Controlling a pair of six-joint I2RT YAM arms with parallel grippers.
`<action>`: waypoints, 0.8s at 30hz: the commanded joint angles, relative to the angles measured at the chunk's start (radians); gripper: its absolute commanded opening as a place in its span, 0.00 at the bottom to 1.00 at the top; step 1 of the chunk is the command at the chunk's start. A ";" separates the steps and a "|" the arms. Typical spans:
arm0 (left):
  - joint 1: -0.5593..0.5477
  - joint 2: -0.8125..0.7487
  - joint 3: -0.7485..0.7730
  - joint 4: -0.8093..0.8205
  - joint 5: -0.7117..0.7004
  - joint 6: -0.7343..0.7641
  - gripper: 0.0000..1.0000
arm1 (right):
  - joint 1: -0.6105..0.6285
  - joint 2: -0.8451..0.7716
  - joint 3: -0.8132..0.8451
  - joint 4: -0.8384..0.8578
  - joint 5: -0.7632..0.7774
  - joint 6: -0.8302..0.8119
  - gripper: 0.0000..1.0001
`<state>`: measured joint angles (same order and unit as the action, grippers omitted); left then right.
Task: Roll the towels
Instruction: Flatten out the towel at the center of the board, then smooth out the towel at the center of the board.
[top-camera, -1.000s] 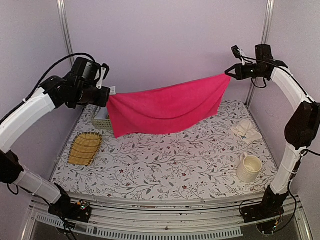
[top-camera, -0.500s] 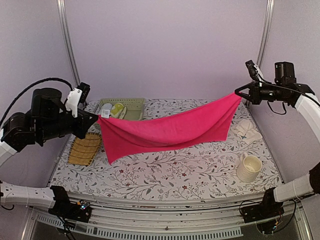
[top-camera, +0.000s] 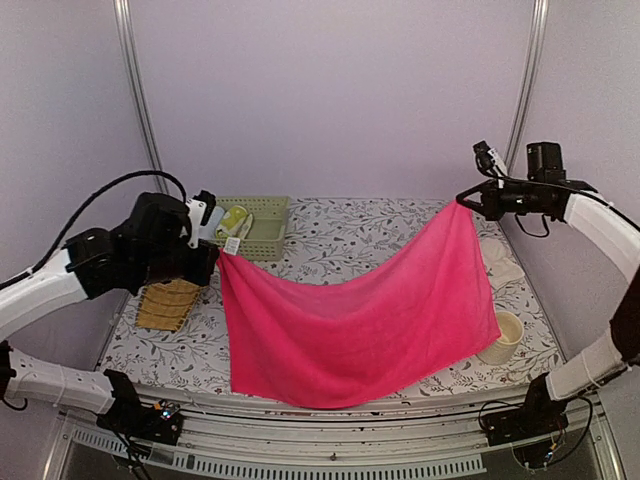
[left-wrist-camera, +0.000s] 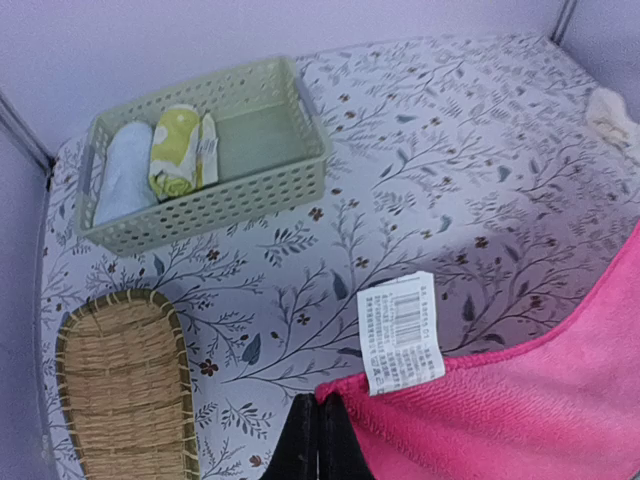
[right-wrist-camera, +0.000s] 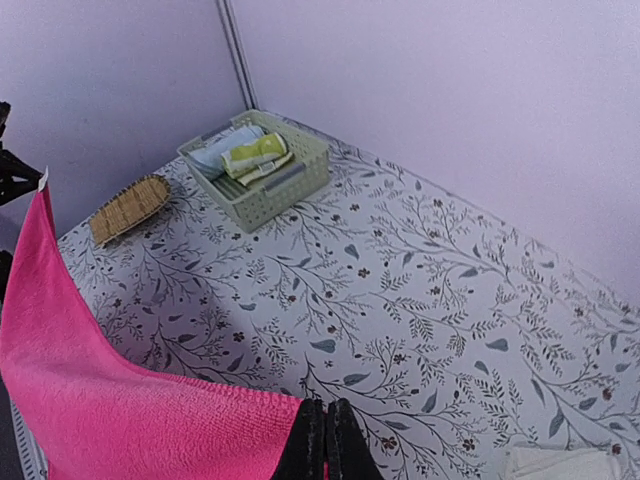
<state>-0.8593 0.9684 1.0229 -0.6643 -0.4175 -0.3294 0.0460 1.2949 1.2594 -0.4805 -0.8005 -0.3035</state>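
Note:
The long pink towel (top-camera: 360, 320) hangs spread between both grippers, and its lower edge reaches the table's front edge. My left gripper (top-camera: 214, 256) is shut on its left top corner (left-wrist-camera: 345, 395), right beside the white tag (left-wrist-camera: 400, 333). My right gripper (top-camera: 466, 198) is shut on the right top corner (right-wrist-camera: 290, 410). The towel's bulk droops away to the left in the right wrist view (right-wrist-camera: 120, 400). The cream-white towel (top-camera: 503, 264) lies crumpled at the table's right side, partly behind the pink one, and shows again in the wrist views (left-wrist-camera: 612, 108) (right-wrist-camera: 560, 465).
A green basket (top-camera: 268, 236) holding rolled cloths stands at the back left (left-wrist-camera: 220, 205) (right-wrist-camera: 290, 182). The woven straw mat (top-camera: 168, 303) lies at the left edge (left-wrist-camera: 125, 390). A cream mug (top-camera: 506, 334) stands at the front right, half hidden by the pink towel.
Both grippers have moved lower, still holding the corners. The pink towel now sags much deeper and hangs nearer the front edge, covering part of the mug.

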 joint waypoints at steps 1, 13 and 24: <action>0.196 0.225 -0.100 0.147 0.052 -0.038 0.00 | 0.015 0.324 0.025 0.102 0.147 0.034 0.02; 0.381 0.609 0.086 0.168 0.037 -0.005 0.45 | 0.019 0.751 0.444 0.035 0.253 0.096 0.33; 0.361 0.391 0.010 -0.119 0.287 -0.093 0.47 | 0.036 0.435 0.114 -0.121 0.180 -0.117 0.33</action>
<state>-0.4892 1.4090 1.0767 -0.6136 -0.2352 -0.3893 0.0696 1.8118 1.4597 -0.5171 -0.6037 -0.3157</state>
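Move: The left gripper still pinches the tagged corner; that corner's landing spot on the board is about 12 cm ahead, 5 cm left and 19 cm below. From it, the green basket lies some 27 cm ahead and 6 cm left, the woven tray 6 cm ahead and 18 cm left. The right gripper's landing spot is about 16 cm ahead, 2 cm right and 24 cm down; the white cloth lies 6 cm ahead, 16 cm right, the mug 17 cm back, 12 cm right. Cast the towel down over the board: swing both grippers forward and steeply down together, the left about 18 cm down and the right about 21 cm, tipping both wrists downward and turning the left a little counter-clockwise. Open the fingers as the corners near the board, letting go on the right, then draw both hands up and back. ##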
